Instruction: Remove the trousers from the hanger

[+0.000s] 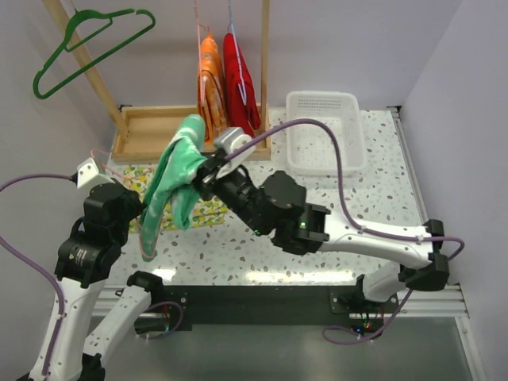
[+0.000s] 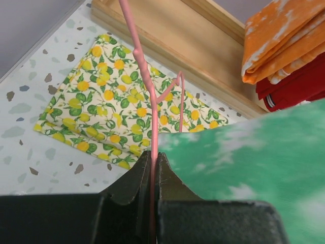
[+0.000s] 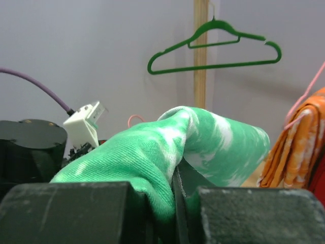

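The green trousers (image 1: 176,171) with white pattern hang draped over a thin pink hanger (image 2: 147,86) above the table. My left gripper (image 2: 153,155) is shut on the hanger's wire, just left of the green cloth (image 2: 254,152). My right gripper (image 3: 177,175) is shut on a bunched fold of the green trousers (image 3: 147,152), and in the top view it (image 1: 208,173) sits at their right edge. The orange trousers (image 1: 209,83) and the red trousers (image 1: 240,83) hang side by side on the rack at the back.
A flat lemon-print cloth (image 2: 101,101) lies on the speckled table under the hanger. Behind it stands a wooden tray base (image 1: 151,131) with upright posts. A white basket (image 1: 325,131) sits at the back right. An empty green hanger (image 1: 87,44) hangs at the upper left.
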`<state>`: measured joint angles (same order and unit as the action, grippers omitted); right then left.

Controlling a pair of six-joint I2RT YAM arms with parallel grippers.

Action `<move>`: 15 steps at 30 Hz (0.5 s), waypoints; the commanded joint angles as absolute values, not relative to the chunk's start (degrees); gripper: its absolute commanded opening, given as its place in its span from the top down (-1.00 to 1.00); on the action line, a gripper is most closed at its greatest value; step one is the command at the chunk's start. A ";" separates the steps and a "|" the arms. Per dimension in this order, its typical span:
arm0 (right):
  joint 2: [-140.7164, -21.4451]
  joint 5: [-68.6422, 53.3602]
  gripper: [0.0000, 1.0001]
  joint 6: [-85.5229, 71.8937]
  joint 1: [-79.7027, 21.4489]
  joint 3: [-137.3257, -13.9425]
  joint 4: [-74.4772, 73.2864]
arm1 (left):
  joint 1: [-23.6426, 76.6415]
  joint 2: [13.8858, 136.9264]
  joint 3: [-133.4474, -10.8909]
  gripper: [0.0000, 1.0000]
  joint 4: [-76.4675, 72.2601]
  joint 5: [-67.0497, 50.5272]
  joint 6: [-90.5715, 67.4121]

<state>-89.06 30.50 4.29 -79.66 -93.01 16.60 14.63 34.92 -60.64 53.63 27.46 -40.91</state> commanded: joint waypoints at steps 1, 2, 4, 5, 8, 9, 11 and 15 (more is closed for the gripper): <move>-75.07 30.94 1.00 7.47 -80.24 -92.11 25.59 | 14.33 34.72 -58.80 1.00 51.07 32.17 -40.34; -73.93 30.68 1.00 7.56 -80.24 -91.59 24.45 | 14.33 34.80 -58.71 1.00 50.89 32.34 -40.25; -70.69 31.11 1.00 7.38 -80.16 -91.67 19.64 | 14.33 35.07 -58.45 1.00 50.19 32.69 -39.91; -69.88 31.55 1.00 6.60 -80.24 -92.98 16.82 | 14.33 35.33 -58.36 1.00 50.10 32.87 -39.90; -65.32 36.44 1.00 4.49 -80.25 -92.12 9.95 | 14.33 35.68 -58.27 1.00 48.70 33.31 -39.29; -64.08 38.04 1.00 4.40 -80.16 -91.24 8.71 | 14.33 35.77 -58.27 1.00 48.26 33.40 -39.20; -60.39 43.92 1.00 4.57 -80.24 -88.08 8.35 | 14.33 36.38 -58.10 1.00 47.21 33.31 -38.76; -57.31 54.82 1.00 8.69 -80.07 -83.94 10.01 | 14.33 38.14 -58.45 1.00 45.27 31.91 -38.06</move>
<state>-59.35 42.68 6.13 -80.20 -85.97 5.85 14.66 36.47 -58.24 51.05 31.70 -39.59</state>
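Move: The right hand grips the green trousers, holding them high, and the white basket, their likely place, lies roughly 45 cm ahead of it, 38 cm to its right and 46 cm below. The lemon cloth lies about 20 cm ahead, 22 cm left and 49 cm below; the orange trousers hang about 47 cm ahead, 4 cm left and 20 cm lower. From the left hand, the basket is about 45 cm ahead, 62 cm right and 26 cm below. Keeping the green trousers pinched in shut fingers, the right hand sweeps fast to the right, away from the left hand and its pink hanger, by some 21 cm, rising about 8 cm on the way and swinging roughly 10 degrees clockwise. The left hand keeps its closed grip on the pink hanger and all but stays in place beside it, sinking only about a centimetre. ##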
